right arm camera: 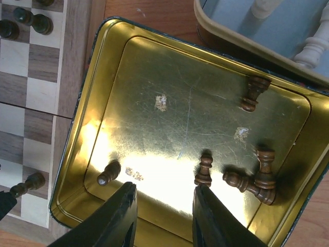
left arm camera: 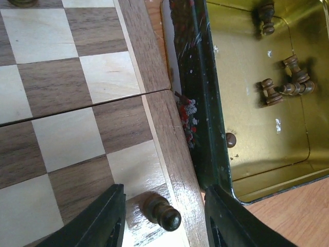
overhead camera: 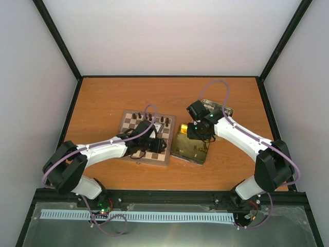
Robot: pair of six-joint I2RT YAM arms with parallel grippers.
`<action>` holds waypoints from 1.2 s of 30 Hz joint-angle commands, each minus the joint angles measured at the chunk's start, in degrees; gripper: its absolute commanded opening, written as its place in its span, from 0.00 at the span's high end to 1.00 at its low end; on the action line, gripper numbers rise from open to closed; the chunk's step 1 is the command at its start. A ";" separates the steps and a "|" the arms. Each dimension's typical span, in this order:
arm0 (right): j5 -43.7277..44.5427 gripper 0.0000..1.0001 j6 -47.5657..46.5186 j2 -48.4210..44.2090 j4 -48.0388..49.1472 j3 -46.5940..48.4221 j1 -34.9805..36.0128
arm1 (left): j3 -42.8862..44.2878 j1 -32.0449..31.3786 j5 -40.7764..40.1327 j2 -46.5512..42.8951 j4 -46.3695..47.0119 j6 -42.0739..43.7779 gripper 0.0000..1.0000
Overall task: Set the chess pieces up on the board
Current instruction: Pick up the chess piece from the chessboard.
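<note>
The board (left arm camera: 56,87) has dark and cream checks; in the top view the board (overhead camera: 134,125) carries a row of dark chess pieces (overhead camera: 141,118) on its far side. My left gripper (left arm camera: 164,216) is open at the board's right edge, one jaw on each side of an upright dark pawn (left arm camera: 161,211), with a gap on both sides. My right gripper (right arm camera: 164,206) hangs open over the gold-lined tin (right arm camera: 77,170), nothing between its jaws. Several dark pieces lie in the tin: one (right arm camera: 109,173) left of the jaws, one (right arm camera: 205,171) just beyond the right jaw.
The tin (overhead camera: 187,154) lies against the board's right side. A second shallow container (right arm camera: 221,36) with white pieces (right arm camera: 310,49) sits behind it. More dark pieces (right arm camera: 259,177) cluster in the tin's right corner. Black frame rails edge the table.
</note>
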 commanded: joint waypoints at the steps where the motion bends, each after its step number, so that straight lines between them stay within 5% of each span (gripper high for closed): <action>1: 0.11 0.69 -0.82 -1.96 2.91 -1.75 -1.32 | 3.29 -0.77 1.22 2.07 -2.55 2.11 0.57; 16: -1.41 0.69 -1.76 -2.19 5.10 -3.65 -2.54 | 7.58 -0.72 -1.03 5.01 -10.12 2.79 0.87; 21: -2.15 0.69 -1.46 -2.30 5.78 -4.13 -2.55 | 8.62 -0.70 -8.45 3.65 -12.30 1.79 0.97; 36: -3.04 0.69 2.71 -8.96 11.39 -10.64 -2.64 | 10.78 15.30 -23.16 0.43 -9.03 -2.26 0.98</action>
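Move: The chess piece stands almost straight under the left hand, about 3 cm below, on the board's right-hand file near its near edge. From this hand, the tin's middle lies some 14 cm right and 4 cm ahead, and the nearest standing dark pawn about 14 cm ahead and 2 cm right. From the right hand the piece is roughly 14 cm left, 4 cm back and 7 cm lower. Left hand sinks about 2 cm, pinches the chess piece, then lifts and carries it some 13 cm left and forward. ##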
